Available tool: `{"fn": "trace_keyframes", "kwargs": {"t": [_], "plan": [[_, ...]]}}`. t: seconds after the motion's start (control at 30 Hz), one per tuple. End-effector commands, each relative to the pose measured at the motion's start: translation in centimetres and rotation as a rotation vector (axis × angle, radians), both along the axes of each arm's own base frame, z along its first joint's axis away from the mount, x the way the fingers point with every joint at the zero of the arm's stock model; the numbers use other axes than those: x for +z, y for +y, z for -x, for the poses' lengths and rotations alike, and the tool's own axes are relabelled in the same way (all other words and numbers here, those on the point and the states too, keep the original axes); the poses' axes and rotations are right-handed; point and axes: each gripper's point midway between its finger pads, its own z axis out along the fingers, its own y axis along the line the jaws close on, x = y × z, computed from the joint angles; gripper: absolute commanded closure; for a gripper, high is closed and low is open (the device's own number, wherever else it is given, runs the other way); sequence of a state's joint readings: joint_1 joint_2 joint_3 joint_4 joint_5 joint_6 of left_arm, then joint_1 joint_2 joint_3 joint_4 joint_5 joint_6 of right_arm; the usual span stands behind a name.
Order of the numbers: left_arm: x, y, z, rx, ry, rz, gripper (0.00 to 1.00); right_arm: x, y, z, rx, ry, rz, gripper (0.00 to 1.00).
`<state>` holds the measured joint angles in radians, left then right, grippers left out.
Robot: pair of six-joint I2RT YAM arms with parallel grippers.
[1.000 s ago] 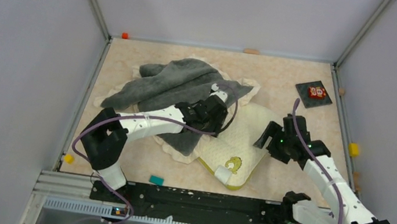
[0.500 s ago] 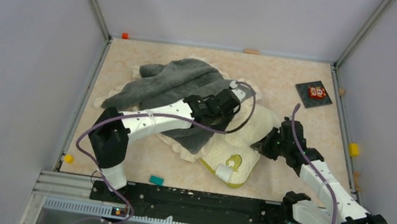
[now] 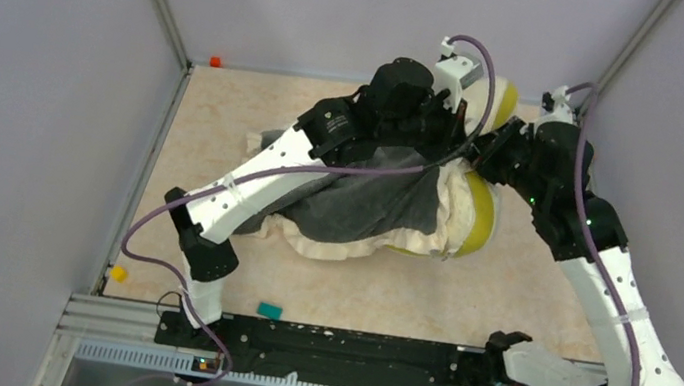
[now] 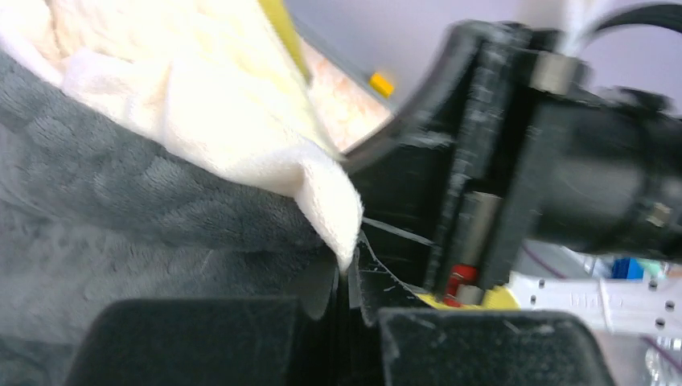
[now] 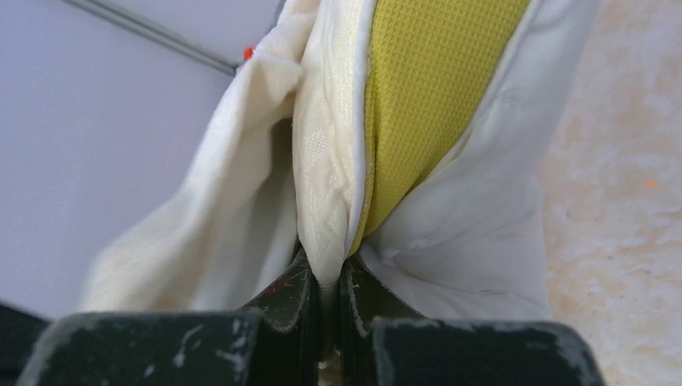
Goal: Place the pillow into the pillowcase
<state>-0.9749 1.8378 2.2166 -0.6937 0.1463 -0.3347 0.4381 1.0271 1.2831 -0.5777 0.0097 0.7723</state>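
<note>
The pillow [image 3: 477,222] hangs lifted off the table at the back, its yellow band [image 5: 426,88] facing right. My right gripper [image 5: 326,277] is shut on the pillow's quilted cream edge, right beside the band. The pillowcase [image 3: 341,243], cream with a frilly hem, drapes down to the table together with grey plush cloth [image 3: 367,202]. My left gripper [image 4: 351,277] is shut on a fluffy cream corner of the pillowcase [image 4: 322,185], with the grey plush [image 4: 121,193] lying against it. The two grippers sit close together, high above the back of the table.
A small teal block [image 3: 270,311] lies near the front edge. A yellow piece [image 3: 118,273] sits at the front left corner and an orange one [image 3: 216,61] at the back left. Grey walls enclose the beige table [image 3: 226,126] on three sides.
Both grippers have shut and risen toward the back. The pillow and pillowcase, flat on the table before, now hang from them.
</note>
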Motion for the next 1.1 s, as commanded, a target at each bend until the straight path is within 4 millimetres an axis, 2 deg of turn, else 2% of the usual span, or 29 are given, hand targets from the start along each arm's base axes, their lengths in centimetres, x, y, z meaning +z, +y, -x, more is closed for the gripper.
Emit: {"fn": "trace_keyframes", "kwargs": {"t": [0.0,0.17,0.23,0.3,0.33,0.37,0.47,0.53,0.57,0.6,0.67,0.73,0.77,0.87,0.97,1.07], "plan": [[3.0,-1.5,-0.9,-0.044,-0.014,0.126,1.0,10.1,-0.6,-0.3,-0.024,-0.221,-0.016,1.0],[10.6,-3.4,1.9,-0.215,-0.074,0.404,1.0,19.1,-2.9,0.0,-0.112,-0.394,0.003,1.0],[12.9,-3.9,3.0,-0.271,-0.081,0.501,1.0,23.2,-3.7,0.7,-0.134,-0.476,0.006,1.0],[15.2,-4.3,4.1,-0.327,-0.099,0.58,1.0,26.6,-4.1,0.9,-0.145,-0.541,0.01,1.0],[16.1,-4.3,4.6,-0.341,-0.102,0.61,1.0,29.3,-4.7,2.0,-0.152,-0.609,-0.002,1.0],[17.4,-4.0,4.9,-0.344,-0.114,0.645,1.0,30.5,-4.9,2.4,-0.154,-0.639,-0.006,1.0],[20.0,-2.2,4.7,-0.278,-0.147,0.703,1.0,32.4,-4.4,2.4,-0.133,-0.707,-0.022,1.0],[20.3,-0.5,3.1,-0.174,-0.133,0.705,1.0,32.0,-3.0,1.7,-0.082,-0.714,-0.041,1.0],[19.5,0.3,1.7,-0.115,-0.088,0.692,1.0,31.5,-1.9,1.1,-0.04,-0.703,-0.055,1.0],[17.4,1.1,-0.2,-0.051,-0.014,0.658,1.0,30.6,-0.5,0.2,0.004,-0.679,-0.062,1.0],[12.6,3.3,-3.7,0.081,0.138,0.59,1.0,28.0,2.9,-2.2,0.077,-0.598,-0.057,1.0],[7.2,5.4,-5.7,0.164,0.241,0.545,1.0,25.1,7.5,-3.6,0.149,-0.538,-0.027,1.0],[5.4,6.7,-6.1,0.19,0.269,0.54,1.0,23.7,9.9,-4.0,0.177,-0.51,-0.009,1.0],[-1.6,11.0,-7.3,0.308,0.371,0.493,1.0,18.4,15.4,-5.5,0.242,-0.394,0.027,1.0],[-7.1,16.2,-7.2,0.431,0.434,0.473,1.0,13.5,19.9,-5.9,0.303,-0.315,0.041,1.0],[-12.3,22.2,-7.6,0.607,0.483,0.435,1.0,8.6,23.3,-6.1,0.335,-0.243,0.109,1.0]]}}
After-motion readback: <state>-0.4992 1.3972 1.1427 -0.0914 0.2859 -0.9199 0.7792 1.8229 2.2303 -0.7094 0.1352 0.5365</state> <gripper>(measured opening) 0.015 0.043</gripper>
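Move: Both hands already pinch the bedding high over the table, close together: the left hand holds the pillowcase's cream hem, the right hand the pillow's yellow-sided end. From the right hand the pillow's middle is roughly 3 cm back, 5 cm left and 14 cm below; the grey pillowcase hangs about 5 cm back, 12 cm left and 18 cm below. From the left hand the pillow is level ahead, about 5 cm left and 19 cm below, and the pillowcase 3 cm back, 12 cm left and 22 cm below. Keeping their pinches on the hem and the pillow end, both arms hoist the bundle nearly straight up, the left by about 19 cm and the right by about 25, while the left wrist rolls so its left side dips and the right fingers tip upward. Then both swing fast to the left and somewhat forward on the way down, turning counter-clockwise, the left hand dropping well below where it began while the right stays above its starting height and holds the pillow end high over the hem. ##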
